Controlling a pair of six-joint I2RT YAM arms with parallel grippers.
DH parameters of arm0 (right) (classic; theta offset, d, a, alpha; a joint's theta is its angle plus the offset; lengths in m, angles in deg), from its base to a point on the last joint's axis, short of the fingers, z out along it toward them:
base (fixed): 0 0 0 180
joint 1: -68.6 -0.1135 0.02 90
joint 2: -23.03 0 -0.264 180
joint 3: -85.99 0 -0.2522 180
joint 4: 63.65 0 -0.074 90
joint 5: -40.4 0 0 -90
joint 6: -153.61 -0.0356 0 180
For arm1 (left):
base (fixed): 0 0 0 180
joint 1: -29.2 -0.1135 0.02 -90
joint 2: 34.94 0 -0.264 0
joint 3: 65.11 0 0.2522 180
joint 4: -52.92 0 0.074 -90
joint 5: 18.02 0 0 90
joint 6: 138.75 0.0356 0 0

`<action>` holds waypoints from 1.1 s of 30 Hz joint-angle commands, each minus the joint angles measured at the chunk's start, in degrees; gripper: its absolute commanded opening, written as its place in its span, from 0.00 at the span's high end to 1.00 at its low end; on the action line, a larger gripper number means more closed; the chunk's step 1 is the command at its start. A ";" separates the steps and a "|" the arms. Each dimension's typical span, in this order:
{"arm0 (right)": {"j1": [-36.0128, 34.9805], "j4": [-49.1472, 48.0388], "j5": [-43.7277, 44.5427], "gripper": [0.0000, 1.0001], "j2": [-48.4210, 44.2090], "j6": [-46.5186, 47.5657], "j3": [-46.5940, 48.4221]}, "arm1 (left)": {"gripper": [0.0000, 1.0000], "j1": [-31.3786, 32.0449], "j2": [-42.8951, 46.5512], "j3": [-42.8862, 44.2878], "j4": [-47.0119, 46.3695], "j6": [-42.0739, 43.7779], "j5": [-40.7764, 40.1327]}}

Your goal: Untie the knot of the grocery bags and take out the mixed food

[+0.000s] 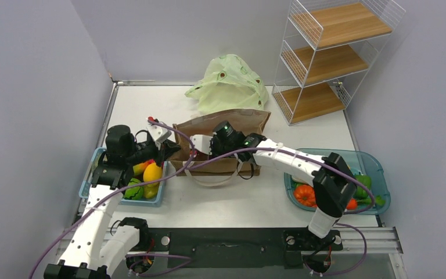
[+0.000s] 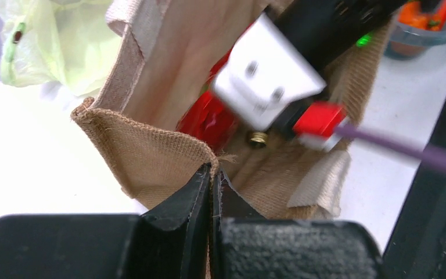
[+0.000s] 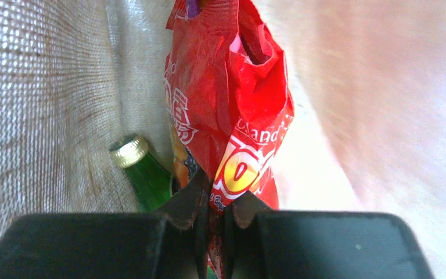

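The brown bag (image 1: 238,125) stands upright in mid-table with its mouth facing up. My left gripper (image 2: 215,174) is shut on the bag's rim (image 2: 151,136) and holds the mouth up. My right gripper (image 3: 216,203) reaches inside the bag and is shut on the red packet (image 3: 226,99), which also shows in the left wrist view (image 2: 209,119). A dark green bottle (image 3: 146,177) with a gold cap lies beside the packet. The pale green plastic bag (image 1: 227,86) sits slack behind; its knot is out of view.
A blue basket (image 1: 93,177) at the left holds a mango (image 1: 152,172) and a green fruit (image 1: 132,190). A teal tray (image 1: 377,168) at the right holds an orange ribbed piece (image 1: 305,195) and green items. A white wire shelf (image 1: 331,58) stands at the back right.
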 commanded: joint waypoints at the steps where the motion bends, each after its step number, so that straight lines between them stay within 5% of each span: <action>1: 4.11 -1.64 -2.72 1.00 -11.68 -12.38 5.20 | 1.00 -0.06 -3.28 5.50 -7.42 -3.73 -5.65; 18: 16.98 6.66 -9.50 1.00 -25.47 -43.95 18.38 | 0.90 -0.39 -11.13 10.41 -12.54 -7.66 -13.08; 28: 37.02 11.62 -20.65 1.00 -35.56 -58.45 10.84 | 0.85 -0.31 -9.21 8.58 -10.89 -4.18 -13.03; 33: 38.70 12.10 -24.55 1.00 -41.13 -60.90 6.23 | 0.36 -0.60 -8.20 8.99 -11.33 -5.02 -11.36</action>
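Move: The right hand, down in the brown bag, already grips the red food pouch; the rack's lowest shelf lies some 19 cm ahead, 36 cm right and 7 cm lower. The brown bag's middle is level with it, about 6 cm right, the teal tray 4 cm back, 41 cm right and 8 cm lower, the green grocery bag 28 cm ahead and 8 cm right. From the left hand, pinching the rim, the brown bag's middle lies 6 cm ahead, 15 cm right, 12 cm below. Still pinching the red pouch, the right hand pulls it up about 24 cm out of the brown bag, then swings some 20 cm right past the bag's right end, its wrist rolling and its fingers lifting from a steep to a shallower slant. Meanwhile the left hand carries the pinched left rim about 7 cm forward and slightly up, turning a little counter-clockwise, then opens and lets go. ##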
